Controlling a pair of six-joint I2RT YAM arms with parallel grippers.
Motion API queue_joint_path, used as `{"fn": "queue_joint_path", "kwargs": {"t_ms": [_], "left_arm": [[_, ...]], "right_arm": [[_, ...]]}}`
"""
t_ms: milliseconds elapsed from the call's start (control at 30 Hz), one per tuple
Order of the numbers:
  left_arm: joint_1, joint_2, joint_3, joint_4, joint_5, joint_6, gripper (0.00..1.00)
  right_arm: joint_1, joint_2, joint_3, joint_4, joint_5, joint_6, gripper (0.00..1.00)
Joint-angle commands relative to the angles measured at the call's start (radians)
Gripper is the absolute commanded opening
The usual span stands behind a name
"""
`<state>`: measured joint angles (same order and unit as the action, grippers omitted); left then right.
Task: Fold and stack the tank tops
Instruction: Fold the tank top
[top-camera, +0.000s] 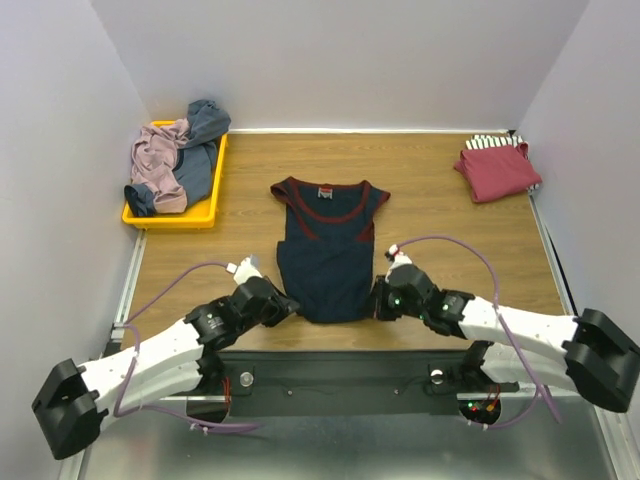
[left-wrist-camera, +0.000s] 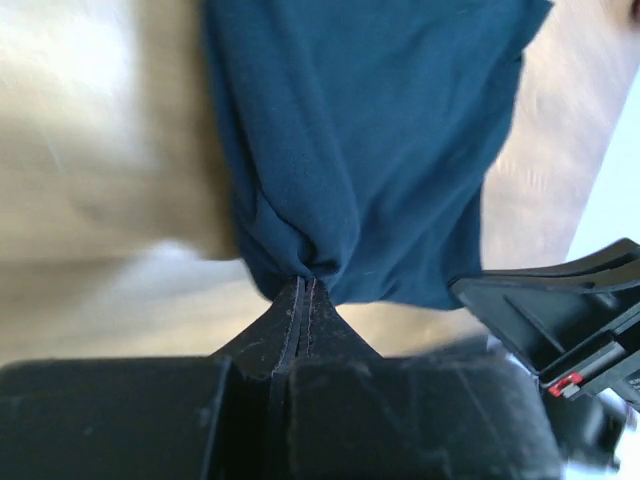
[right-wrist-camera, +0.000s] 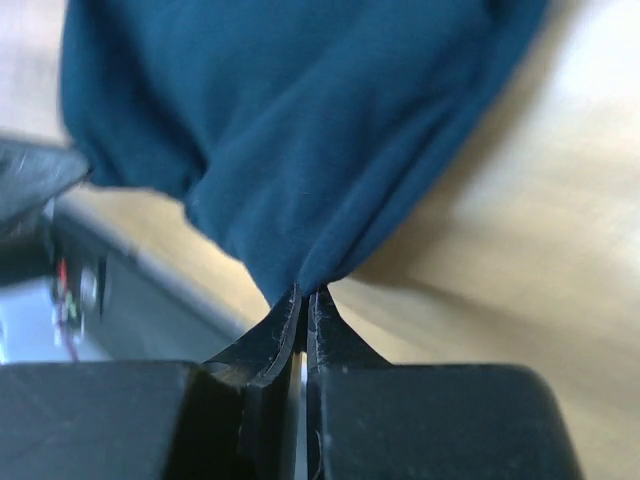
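Observation:
A navy tank top with maroon trim (top-camera: 325, 245) lies in the middle of the table, its near end lifted, neck toward the far wall. My left gripper (top-camera: 291, 305) is shut on its near left hem corner; in the left wrist view the navy cloth (left-wrist-camera: 370, 150) bunches into the pinched fingertips (left-wrist-camera: 305, 282). At the near right hem corner my right gripper (top-camera: 377, 303) is shut too, and the right wrist view has the cloth (right-wrist-camera: 300, 130) gathered into its tips (right-wrist-camera: 305, 293). A folded dark red top (top-camera: 497, 170) rests on a striped one (top-camera: 490, 143) at the far right.
A yellow tray (top-camera: 175, 215) at the far left holds a heap of mauve (top-camera: 155, 160) and grey-blue (top-camera: 200, 150) tops. White walls close in the table on three sides. A metal rail (top-camera: 330, 375) runs along the near edge by the arm bases.

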<state>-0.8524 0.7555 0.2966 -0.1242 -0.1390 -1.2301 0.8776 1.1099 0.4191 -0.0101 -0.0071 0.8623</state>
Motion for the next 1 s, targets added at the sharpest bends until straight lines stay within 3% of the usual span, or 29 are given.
{"fn": "queue_joint_path", "kwargs": {"t_ms": [0, 100, 200, 300, 433, 633, 900, 967], "left_arm": [[-0.123, -0.076, 0.07, -0.17, -0.092, -0.101, 0.0], [-0.238, -0.139, 0.121, -0.306, -0.151, -0.169, 0.0], [-0.328, -0.215, 0.179, -0.382, -0.203, -0.21, 0.0], [-0.37, -0.284, 0.237, -0.486, -0.243, -0.247, 0.0], [-0.373, -0.314, 0.292, -0.5, -0.296, -0.238, 0.0], [-0.373, -0.286, 0.36, -0.467, -0.454, -0.212, 0.0], [-0.359, -0.231, 0.435, -0.364, -0.649, -0.14, 0.0], [-0.32, -0.193, 0.461, -0.312, -0.666, -0.053, 0.0]], "right_arm": [[0.144, -0.108, -0.026, -0.125, 0.125, 0.118, 0.0], [0.301, -0.169, -0.008, -0.21, 0.203, 0.182, 0.0], [0.385, -0.185, 0.029, -0.261, 0.272, 0.23, 0.0], [0.518, -0.15, 0.13, -0.312, 0.346, 0.259, 0.0], [0.59, -0.052, 0.239, -0.35, 0.401, 0.242, 0.0], [0.569, 0.042, 0.394, -0.398, 0.564, 0.164, 0.01], [0.384, 0.11, 0.52, -0.404, 0.542, 0.032, 0.01], [0.345, 0.111, 0.53, -0.403, 0.529, -0.003, 0.01]]}}
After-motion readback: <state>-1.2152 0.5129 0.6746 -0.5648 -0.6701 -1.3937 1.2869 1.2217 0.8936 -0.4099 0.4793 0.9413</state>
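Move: Both hands already pinch the folded tank top's near-edge corners. The collar lies about 34 cm ahead of the left hand, 11 cm to its right and 5 cm lower; from the right hand it is some 36 cm ahead, 12 cm left and 4 cm lower. The yellow bin stands roughly 37 cm ahead and 37 cm left of the left hand; the red folded top lies about 41 cm ahead and 36 cm right of the right hand. Both hands keep pinching the near-edge corners, drag back about 10 cm, then lift 10–15 cm, swinging forward again. ##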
